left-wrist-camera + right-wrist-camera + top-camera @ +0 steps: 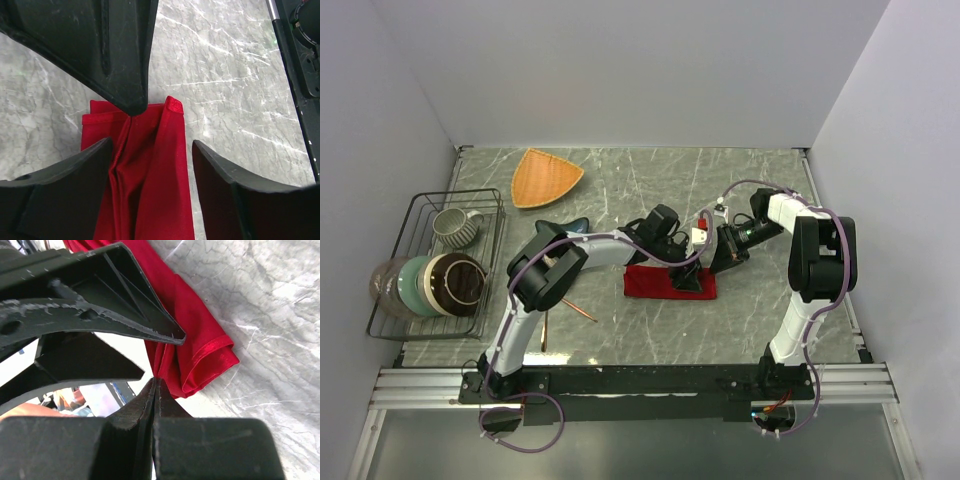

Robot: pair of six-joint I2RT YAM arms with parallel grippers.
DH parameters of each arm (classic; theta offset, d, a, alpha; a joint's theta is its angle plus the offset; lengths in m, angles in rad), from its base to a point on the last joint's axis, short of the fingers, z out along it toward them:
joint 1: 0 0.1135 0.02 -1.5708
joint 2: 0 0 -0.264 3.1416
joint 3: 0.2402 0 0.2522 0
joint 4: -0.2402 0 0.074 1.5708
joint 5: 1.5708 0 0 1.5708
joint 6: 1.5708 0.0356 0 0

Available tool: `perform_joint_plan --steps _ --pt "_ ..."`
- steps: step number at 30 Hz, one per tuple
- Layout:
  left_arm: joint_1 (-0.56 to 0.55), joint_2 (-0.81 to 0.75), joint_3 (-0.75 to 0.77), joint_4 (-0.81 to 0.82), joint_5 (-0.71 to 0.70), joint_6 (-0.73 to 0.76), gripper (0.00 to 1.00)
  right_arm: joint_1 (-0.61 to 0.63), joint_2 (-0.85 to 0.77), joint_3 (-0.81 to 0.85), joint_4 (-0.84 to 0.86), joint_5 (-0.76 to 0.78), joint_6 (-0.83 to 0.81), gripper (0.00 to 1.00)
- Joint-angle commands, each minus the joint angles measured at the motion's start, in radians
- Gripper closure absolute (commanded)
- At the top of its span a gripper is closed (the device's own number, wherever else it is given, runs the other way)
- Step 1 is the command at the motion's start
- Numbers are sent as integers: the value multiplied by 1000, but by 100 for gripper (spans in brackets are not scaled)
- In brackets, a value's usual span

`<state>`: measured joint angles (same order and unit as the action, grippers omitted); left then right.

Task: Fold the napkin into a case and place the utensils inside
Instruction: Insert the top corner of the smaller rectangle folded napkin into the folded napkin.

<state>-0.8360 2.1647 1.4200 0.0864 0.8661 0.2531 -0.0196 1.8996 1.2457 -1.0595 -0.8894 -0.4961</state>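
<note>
The red napkin [655, 283] lies mid-table as a narrow folded strip, creased along its length [160, 170]. My left gripper [151, 145] is open and straddles the strip, one finger on each side. My right gripper [156, 380] is shut, its tips pinching a raised fold at the napkin's [200, 350] end. In the left wrist view the right gripper [133, 111] comes down onto that same crease. The two grippers sit close together at the strip's right half, left gripper [686, 272] beside right gripper [708, 262]. Two copper utensils [578, 310] lie on the table by the left arm, apart from the napkin.
An orange triangular plate [545, 177] sits at the back left. A blue dish [572, 227] is partly hidden behind the left arm. A wire rack [390, 300] at the far left holds a mug [455, 227] and bowls [435, 285].
</note>
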Motion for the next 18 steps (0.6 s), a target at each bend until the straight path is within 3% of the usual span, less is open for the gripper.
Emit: perform_joint_plan --steps 1,9,11,12,15,18 --pt "-8 -12 24 22 2 40 32 0 -33 21 -33 -36 -30 100" --pt "-15 -72 -32 75 -30 -2 67 -2 -31 26 -36 -54 -30 100" --pt "-17 -82 -45 76 -41 -5 74 -3 -25 35 -39 -56 -19 95" --pt "-18 -91 -55 78 -44 -3 75 -6 -22 40 -40 -57 -3 86" --pt "-25 -118 -90 101 -79 -3 77 -26 -16 49 -17 -63 66 73" --pt "-43 -147 -133 127 -136 12 76 -39 -20 38 42 -43 160 70"
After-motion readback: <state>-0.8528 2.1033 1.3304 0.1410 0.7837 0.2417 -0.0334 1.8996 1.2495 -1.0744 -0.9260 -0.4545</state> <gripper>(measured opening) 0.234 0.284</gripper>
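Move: The smaller rectangle's top corner, a raised red ridge of cloth, stands between the left hand's open fingers, about 1 cm to its right and 1 cm below. From that hand, the folded napkin's middle is level fore and aft, some 6 cm left and 2 cm down, and its right edge some 4 cm right and 2 cm down. The raised corner lies roughly 2 cm back, 2 cm left and 1 cm below the shut right fingers. Left fingers pinch the raised corner almost in place while the right fingers let go, rising about 1 cm. ##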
